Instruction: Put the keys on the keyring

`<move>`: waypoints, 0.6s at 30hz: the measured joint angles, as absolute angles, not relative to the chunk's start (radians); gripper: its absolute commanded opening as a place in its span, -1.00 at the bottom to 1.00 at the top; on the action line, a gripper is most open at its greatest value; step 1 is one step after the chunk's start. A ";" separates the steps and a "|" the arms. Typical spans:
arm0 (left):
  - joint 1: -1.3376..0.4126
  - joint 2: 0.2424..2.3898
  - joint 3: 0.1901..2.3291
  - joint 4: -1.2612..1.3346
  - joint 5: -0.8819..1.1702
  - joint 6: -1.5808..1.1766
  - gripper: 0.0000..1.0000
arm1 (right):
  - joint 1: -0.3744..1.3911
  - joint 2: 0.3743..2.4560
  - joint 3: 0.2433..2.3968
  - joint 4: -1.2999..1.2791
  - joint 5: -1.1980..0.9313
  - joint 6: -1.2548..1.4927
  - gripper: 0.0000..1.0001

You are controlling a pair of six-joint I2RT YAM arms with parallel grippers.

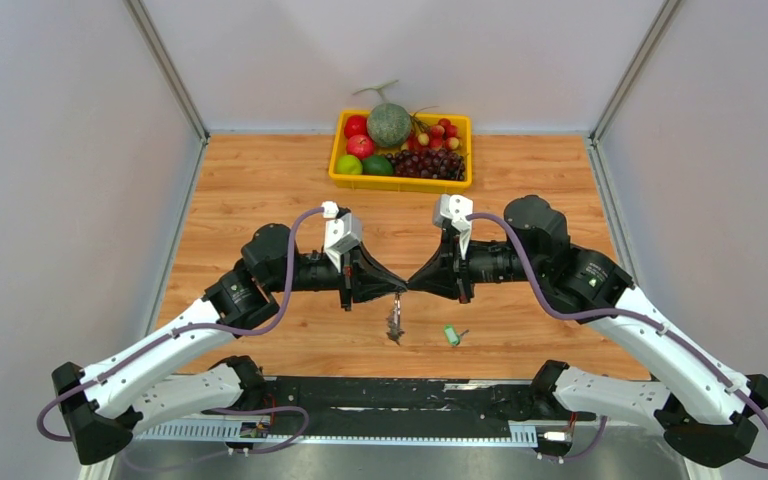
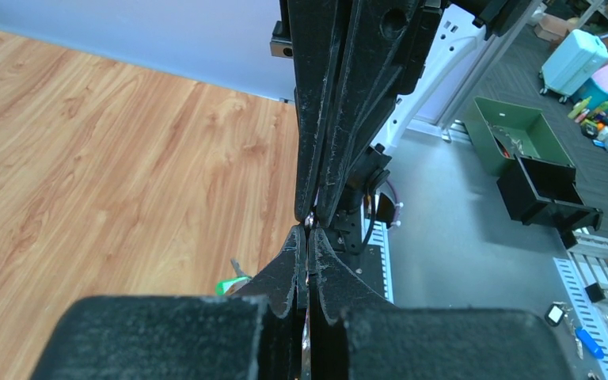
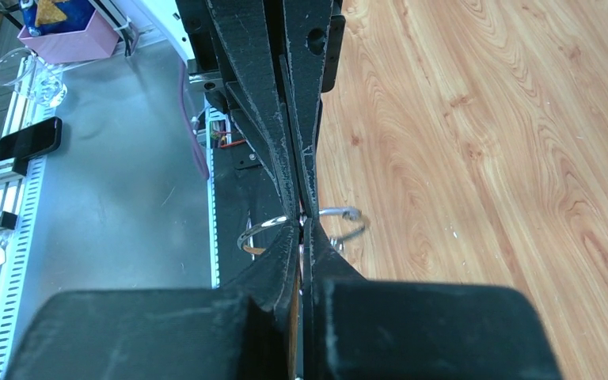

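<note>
My two grippers meet tip to tip above the front middle of the table (image 1: 260, 190). My right gripper (image 3: 302, 224) is shut on the thin silvery keyring (image 3: 260, 227), whose arc shows on both sides of its tips. My left gripper (image 2: 308, 234) is shut, with a thin silvery strip of metal edge-on between its jaws, apparently the keyring. A small bunch of silvery keys (image 1: 395, 326) hangs below the meeting point. The green-headed key (image 1: 451, 335) lies on the table just right of them and also shows in the left wrist view (image 2: 223, 285). I see a blue-headed key off the table in the left wrist view.
A yellow tray (image 1: 400, 182) of fruit stands at the back middle of the table. A black rail (image 1: 390, 395) runs along the near edge between the arm bases. Grey walls close in the left and right sides.
</note>
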State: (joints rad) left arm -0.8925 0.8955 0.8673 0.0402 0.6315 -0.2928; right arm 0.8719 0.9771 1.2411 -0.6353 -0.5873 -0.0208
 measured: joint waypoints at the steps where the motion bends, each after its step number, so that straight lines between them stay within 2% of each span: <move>1: -0.892 0.895 0.867 0.039 0.632 -0.293 -0.99 | 0.877 0.975 1.240 -0.633 -0.579 -0.021 -1.00; 3: -0.892 0.893 0.867 0.039 0.632 -0.293 -0.84 | 0.884 0.970 1.236 -0.627 -0.569 -0.020 -1.00; 4: -0.892 0.893 0.867 0.039 0.631 -0.294 -0.65 | 0.886 0.968 1.235 -0.624 -0.565 -0.020 -1.00; 7: -0.892 0.893 0.872 0.036 0.619 -0.294 -0.34 | 0.895 0.963 1.231 -0.616 -0.548 -0.017 -1.00; 9: -0.891 0.892 0.875 0.032 0.606 -0.293 0.04 | 0.901 0.962 1.231 -0.610 -0.536 -0.006 -1.00; 11: -0.888 0.892 0.878 0.023 0.585 -0.290 0.24 | 0.906 0.960 1.232 -0.609 -0.521 0.008 -1.00; 18: -0.883 0.888 0.939 -0.086 0.479 -0.250 0.47 | 0.921 0.963 1.243 -0.598 -0.455 0.054 -1.00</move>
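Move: The keyring is pinched between both my closed grippers, which meet tip to tip; its middle hangs about 3 cm straight below each hand point. The keys already on it dangle some 8 cm below the left hand, level with it to either side and perhaps 1 cm nearer to me. On the table, the loose green key lies roughly 8 cm ahead of the left hand, 10 cm to its right and 30 cm below. I let go of the keyring with my left hand: its fingers spread to about two thirds open, and the hand slides some 2.5 cm forward, easing left away from the right fingertips and turning about 10 degrees counter-clockwise. My right hand stays shut on the ring, rising about 1 cm and turning slightly clockwise. ##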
